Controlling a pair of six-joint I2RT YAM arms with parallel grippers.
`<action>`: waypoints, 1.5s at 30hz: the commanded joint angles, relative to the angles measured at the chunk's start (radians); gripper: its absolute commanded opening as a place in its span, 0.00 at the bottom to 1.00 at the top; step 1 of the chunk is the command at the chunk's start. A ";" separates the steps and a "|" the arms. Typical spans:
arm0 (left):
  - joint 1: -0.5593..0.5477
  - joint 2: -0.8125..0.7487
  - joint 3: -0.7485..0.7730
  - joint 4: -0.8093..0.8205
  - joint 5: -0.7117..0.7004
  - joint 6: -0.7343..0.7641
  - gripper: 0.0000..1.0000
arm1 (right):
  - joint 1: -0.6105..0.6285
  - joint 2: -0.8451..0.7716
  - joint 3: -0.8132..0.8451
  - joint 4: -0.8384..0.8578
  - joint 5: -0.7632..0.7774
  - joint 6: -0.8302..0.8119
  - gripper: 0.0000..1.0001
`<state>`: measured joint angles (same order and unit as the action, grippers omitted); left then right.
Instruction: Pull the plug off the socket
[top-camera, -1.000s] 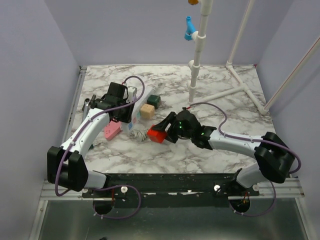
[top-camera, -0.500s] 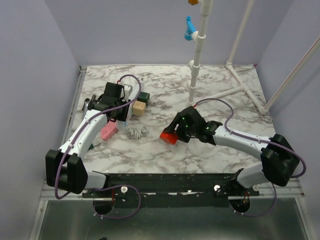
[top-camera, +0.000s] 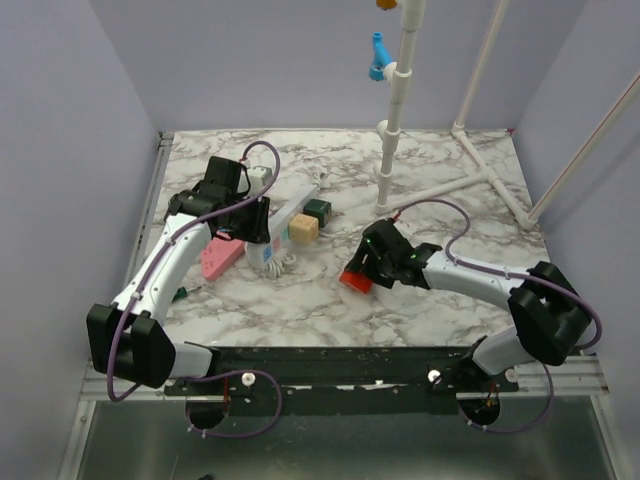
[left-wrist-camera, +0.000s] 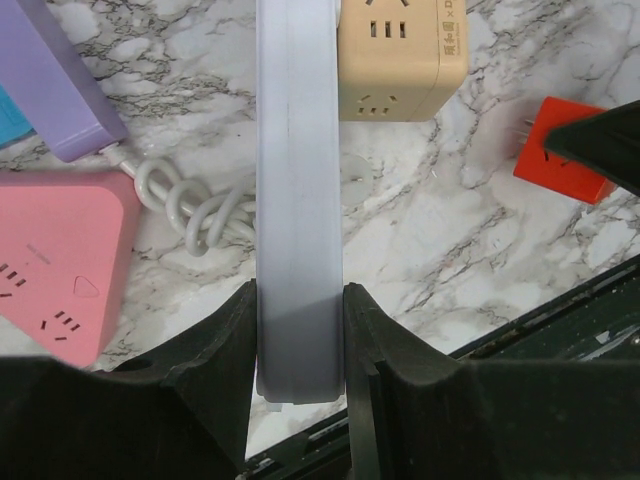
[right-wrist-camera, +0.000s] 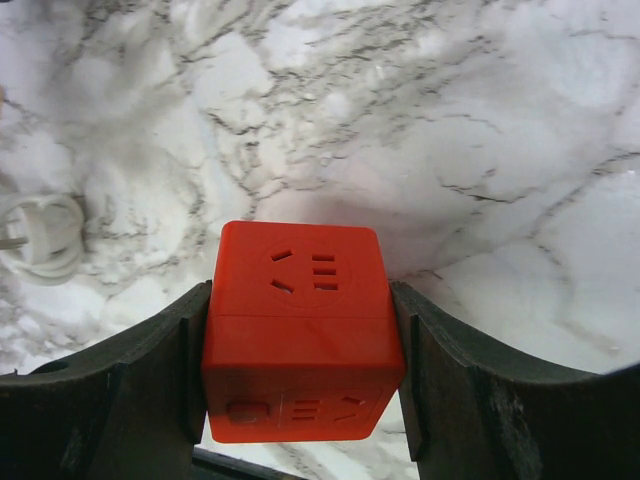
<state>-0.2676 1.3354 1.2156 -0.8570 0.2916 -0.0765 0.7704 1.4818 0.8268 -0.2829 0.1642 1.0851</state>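
Note:
The socket (left-wrist-camera: 298, 150), a long white strip, has its near end held up off the marble table, with my left gripper (left-wrist-camera: 298, 340) shut on it. In the top view the socket (top-camera: 295, 205) runs diagonally out from the left gripper (top-camera: 258, 232). The plug (right-wrist-camera: 303, 330) is a red cube, held between the fingers of my right gripper (right-wrist-camera: 303, 350), which is shut on it. The red plug (top-camera: 357, 281) sits well to the right of the strip and apart from it, with its metal prongs bare (left-wrist-camera: 525, 130).
A tan cube adapter (left-wrist-camera: 400, 55) and a dark green cube (top-camera: 319, 211) sit against the strip's right side. A pink triangular adapter (left-wrist-camera: 60, 250), a purple bar (left-wrist-camera: 55, 90) and a coiled white cord (left-wrist-camera: 190, 210) lie left of it. A white pipe frame (top-camera: 395, 130) stands at the back.
My right gripper has carried the red plug to the right, away from the strip. The left gripper has swung the strip, and the tan and green cubes moved with it.

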 joint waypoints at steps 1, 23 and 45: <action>0.008 -0.020 0.029 -0.014 0.098 -0.012 0.00 | -0.005 -0.041 -0.044 0.033 0.067 -0.022 0.09; 0.079 0.008 0.056 -0.048 0.147 0.008 0.00 | -0.005 -0.162 0.072 -0.315 0.263 -0.016 1.00; 0.084 -0.002 0.088 -0.042 0.196 -0.040 0.00 | -0.006 0.112 0.465 -0.032 -0.157 0.092 1.00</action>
<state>-0.1856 1.3544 1.3018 -0.9375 0.4129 -0.0872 0.7654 1.4467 1.2362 -0.4572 0.1837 1.0645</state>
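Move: The red plug is already gripped in the right hand, just above the bare table spot where it will rest, about 3 cm right, 1 cm back and 2 cm below. From this hand the beige plug on the raised socket strip stands some 9 cm ahead, 11 cm left and 5 cm higher; the green plug is about 15 cm ahead, 8 cm left, 3 cm higher. From the left hand, still holding the strip, that spot lies about 4 cm back, 23 cm right and 14 cm below. Right hand edges right, releases the red plug, then rises about 15 cm, swinging forward-left towards the beige plug. ##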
